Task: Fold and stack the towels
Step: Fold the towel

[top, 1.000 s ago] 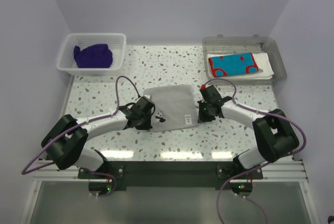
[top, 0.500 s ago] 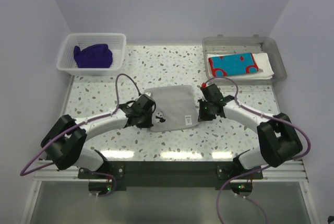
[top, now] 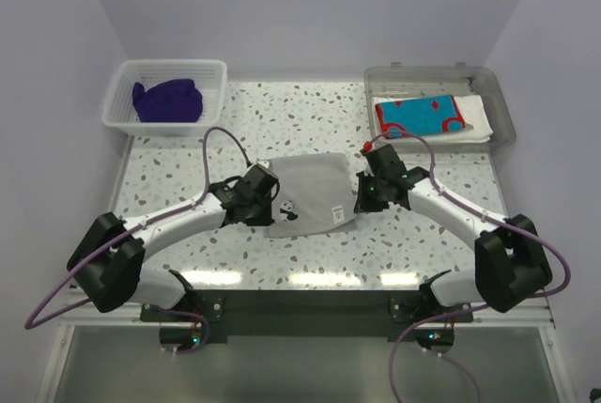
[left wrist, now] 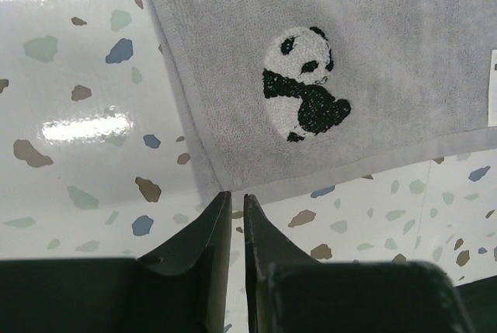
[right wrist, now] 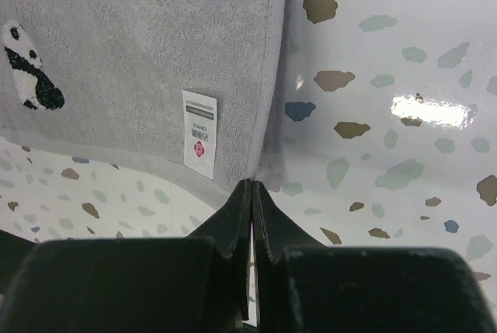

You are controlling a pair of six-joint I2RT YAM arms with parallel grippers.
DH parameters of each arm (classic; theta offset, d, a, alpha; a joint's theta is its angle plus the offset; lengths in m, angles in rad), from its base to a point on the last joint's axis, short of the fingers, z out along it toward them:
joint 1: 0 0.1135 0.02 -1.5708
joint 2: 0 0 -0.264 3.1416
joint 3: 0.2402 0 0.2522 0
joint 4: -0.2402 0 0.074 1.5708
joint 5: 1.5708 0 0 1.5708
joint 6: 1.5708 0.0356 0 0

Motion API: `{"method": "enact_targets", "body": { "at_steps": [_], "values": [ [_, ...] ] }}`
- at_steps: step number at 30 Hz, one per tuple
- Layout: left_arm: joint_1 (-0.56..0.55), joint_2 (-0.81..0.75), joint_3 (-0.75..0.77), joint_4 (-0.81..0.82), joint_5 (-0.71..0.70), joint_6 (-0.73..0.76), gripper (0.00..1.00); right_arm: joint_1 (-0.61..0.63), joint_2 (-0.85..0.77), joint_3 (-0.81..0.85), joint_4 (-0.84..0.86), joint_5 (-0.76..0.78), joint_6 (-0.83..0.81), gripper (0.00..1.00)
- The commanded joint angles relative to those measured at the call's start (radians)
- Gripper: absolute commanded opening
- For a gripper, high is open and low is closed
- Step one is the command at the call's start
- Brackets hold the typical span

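A grey towel (top: pixel 310 192) with a panda patch (left wrist: pixel 303 84) lies spread mid-table. My left gripper (top: pixel 270 208) is at the towel's near left corner (left wrist: pixel 210 185). Its jaws stand a thin slit apart (left wrist: pixel 237 195), and the corner lies on the table below the tips. My right gripper (right wrist: pixel 252 183) is shut on the near right corner, beside a white label (right wrist: pixel 199 133); that corner is raised a little. A dark purple towel (top: pixel 167 100) sits bunched in the basket. A turquoise-and-red towel (top: pixel 418 115) lies folded on a white towel (top: pixel 481 121) in the tray.
The white slatted basket (top: pixel 169 64) stands at the back left. At the back right is the clear grey tray (top: pixel 432 72). Speckled tabletop (top: pixel 310 121) lies between them, and walls close in on both sides.
Both grippers have moved slightly away from the bases, the right one drawing the towel's near right corner with it. The left jaws have parted a crack.
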State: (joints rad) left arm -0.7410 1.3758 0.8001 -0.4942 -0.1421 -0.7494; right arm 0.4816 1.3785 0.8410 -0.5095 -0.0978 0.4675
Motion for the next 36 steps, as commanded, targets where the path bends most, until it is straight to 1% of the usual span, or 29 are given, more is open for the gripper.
{"method": "enact_targets", "body": {
  "at_steps": [1, 2, 4, 8, 13, 19, 29, 34, 36],
  "values": [
    [-0.006, -0.001, 0.007, 0.029, 0.027, -0.021, 0.18, -0.001, -0.016, 0.006, -0.003, -0.016, 0.0, 0.0],
    [-0.006, 0.003, -0.007, 0.045, 0.038, -0.024, 0.2, -0.001, -0.013, -0.003, 0.006, -0.02, 0.002, 0.0],
    [-0.006, 0.022, -0.013, 0.074, 0.049, -0.031, 0.2, -0.001, -0.006, -0.016, 0.025, -0.026, 0.008, 0.0],
    [-0.008, 0.058, -0.01, 0.069, 0.033, -0.027, 0.19, 0.0, 0.004, -0.02, 0.035, -0.023, 0.008, 0.0],
    [-0.012, 0.089, -0.002, 0.034, 0.022, -0.027, 0.22, -0.001, 0.007, -0.031, 0.046, -0.029, 0.01, 0.0],
    [-0.029, 0.088, -0.004, -0.004, 0.004, -0.042, 0.31, -0.001, 0.005, -0.042, 0.057, -0.033, 0.01, 0.0],
    [-0.046, 0.126, 0.004, -0.04, -0.02, -0.051, 0.29, -0.001, 0.007, -0.051, 0.069, -0.034, 0.003, 0.0],
    [-0.047, 0.134, 0.01, -0.053, -0.037, -0.057, 0.32, -0.001, 0.004, -0.059, 0.078, -0.043, 0.002, 0.0],
    [-0.047, 0.137, 0.014, -0.05, -0.039, -0.057, 0.32, -0.001, 0.005, -0.06, 0.08, -0.043, -0.001, 0.0]
  ]
}}
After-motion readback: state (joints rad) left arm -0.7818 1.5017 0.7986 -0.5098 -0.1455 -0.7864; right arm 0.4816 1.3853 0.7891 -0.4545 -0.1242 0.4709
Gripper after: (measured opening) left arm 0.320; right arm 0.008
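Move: The towel's near-left corner, now lying free, is about 2 cm back from the left hand and 4 cm below, with no sideways offset. From this hand the panda patch lies some 4 cm ahead and 5 cm right, the white label roughly 3 cm ahead and 17 cm right, both just above table height. From the right hand, which still holds the near-right corner, the free corner is about 20 cm left, 4 cm back and 5 cm below. Left hand sinks about 3.5 cm and eases back, opening its fingers around the free corner; right keeps its pinch. ##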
